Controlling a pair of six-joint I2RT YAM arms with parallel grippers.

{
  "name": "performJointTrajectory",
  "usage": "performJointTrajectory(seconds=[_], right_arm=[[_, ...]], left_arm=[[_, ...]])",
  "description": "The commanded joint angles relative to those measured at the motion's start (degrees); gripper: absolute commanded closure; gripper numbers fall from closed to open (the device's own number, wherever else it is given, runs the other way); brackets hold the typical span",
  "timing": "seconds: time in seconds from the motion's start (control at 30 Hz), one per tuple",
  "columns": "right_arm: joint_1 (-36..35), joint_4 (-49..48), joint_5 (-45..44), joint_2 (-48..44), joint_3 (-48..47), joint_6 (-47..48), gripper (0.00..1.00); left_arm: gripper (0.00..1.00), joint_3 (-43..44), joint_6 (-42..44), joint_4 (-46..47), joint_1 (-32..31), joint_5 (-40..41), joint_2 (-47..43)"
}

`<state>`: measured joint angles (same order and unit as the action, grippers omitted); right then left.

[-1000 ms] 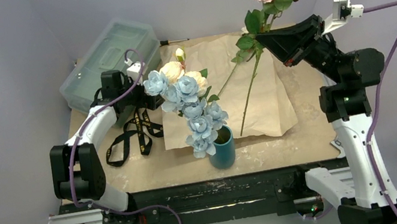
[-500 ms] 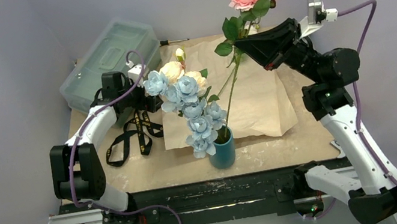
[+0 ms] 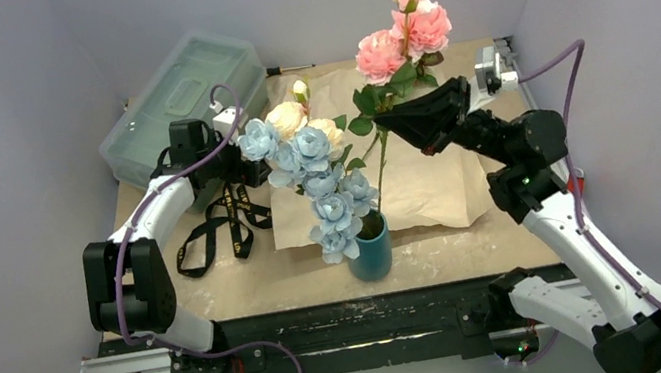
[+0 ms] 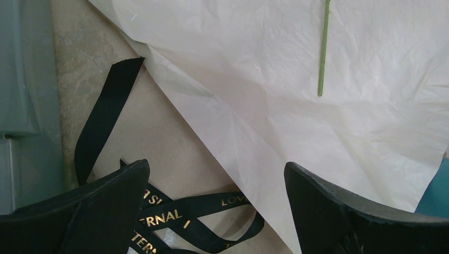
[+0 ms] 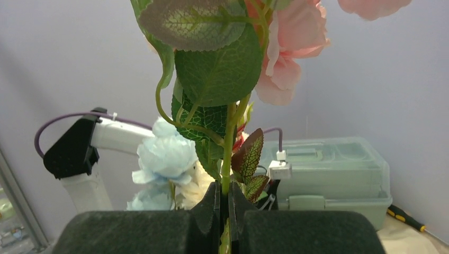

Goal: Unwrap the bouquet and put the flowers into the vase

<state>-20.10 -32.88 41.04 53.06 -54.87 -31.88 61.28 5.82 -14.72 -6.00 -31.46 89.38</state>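
Observation:
The teal vase (image 3: 370, 251) stands at the table's front with pale blue blossoms (image 3: 320, 178) and cream roses (image 3: 287, 118) in it. My right gripper (image 3: 394, 122) is shut on the green stem (image 5: 229, 153) of the pink peonies (image 3: 403, 37), held upright above and right of the vase. That stem slants down to the vase's mouth; whether its end is inside I cannot tell. The kraft paper (image 3: 430, 170) lies flat and unwrapped. My left gripper (image 4: 216, 166) hangs open over the black ribbon (image 4: 174, 217) at the paper's edge.
A translucent toolbox (image 3: 180, 100) sits at the back left, with a screwdriver (image 5: 405, 217) beside it. A loose green stem end (image 4: 323, 47) shows over the paper. The ribbon (image 3: 222, 230) lies in loops left of the paper.
My right arm has swung left and down, carrying the peony stem from the back right to above the vase. The left arm has not moved.

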Motion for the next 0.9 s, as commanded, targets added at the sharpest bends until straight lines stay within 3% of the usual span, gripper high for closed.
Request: performJointTrajectory(seconds=[0.0,0.3,0.6,0.73,0.87], right_arm=[[-0.9,-2.8,0.6,-2.1,3.3,5.6,1.0],[-2.1,-2.0,1.1,-2.9,12.7,10.8,0.95],[-2.7,5.4,5.6,-6.7,19.7,19.0,0.9],[-2.7,9.9,6.7,-7.6,20.2,22.1,0.81],[-2.8,13.3,7.7,-7.8,19.4,23.7,0.66]], left_arm=[[0.0,1.5,1.4,1.0,0.4,-0.5,-0.4],[0.0,1.3,1.4,1.3,0.4,-0.1,-0.3],[0.0,1.2,1.3,1.8,0.5,0.0,-0.3],[0.0,1.1,1.0,2.2,0.5,0.0,-0.1],[0.0,1.0,0.9,2.3,0.5,0.0,-0.1]])
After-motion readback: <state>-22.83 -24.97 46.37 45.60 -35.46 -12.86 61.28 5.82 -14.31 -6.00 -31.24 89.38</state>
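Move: The right hand keeps the pink flowers' stem pinched; the vase it is lowering them into lies about 4 cm back, 2 cm to its left and, to its middle, 37 cm below. Already standing in the vase, the blue flowers are some 9 cm left, 4 cm back and 10 cm lower; the cream flowers about 10 cm left, 3 cm farther out, 10 cm lower. From the left hand, the vase is roughly 21 cm back, 22 cm right and 3 cm below. Down, almost straight, goes the right hand, sinking about 15 cm and feeding the pink flowers' stem into the vase beside the blue and cream ones. The fast descent eases near the end, while the wrist tips the raised fingers some 15 degrees down towards level. Late on, the fingers start to open, to about a quarter, around the stem. ##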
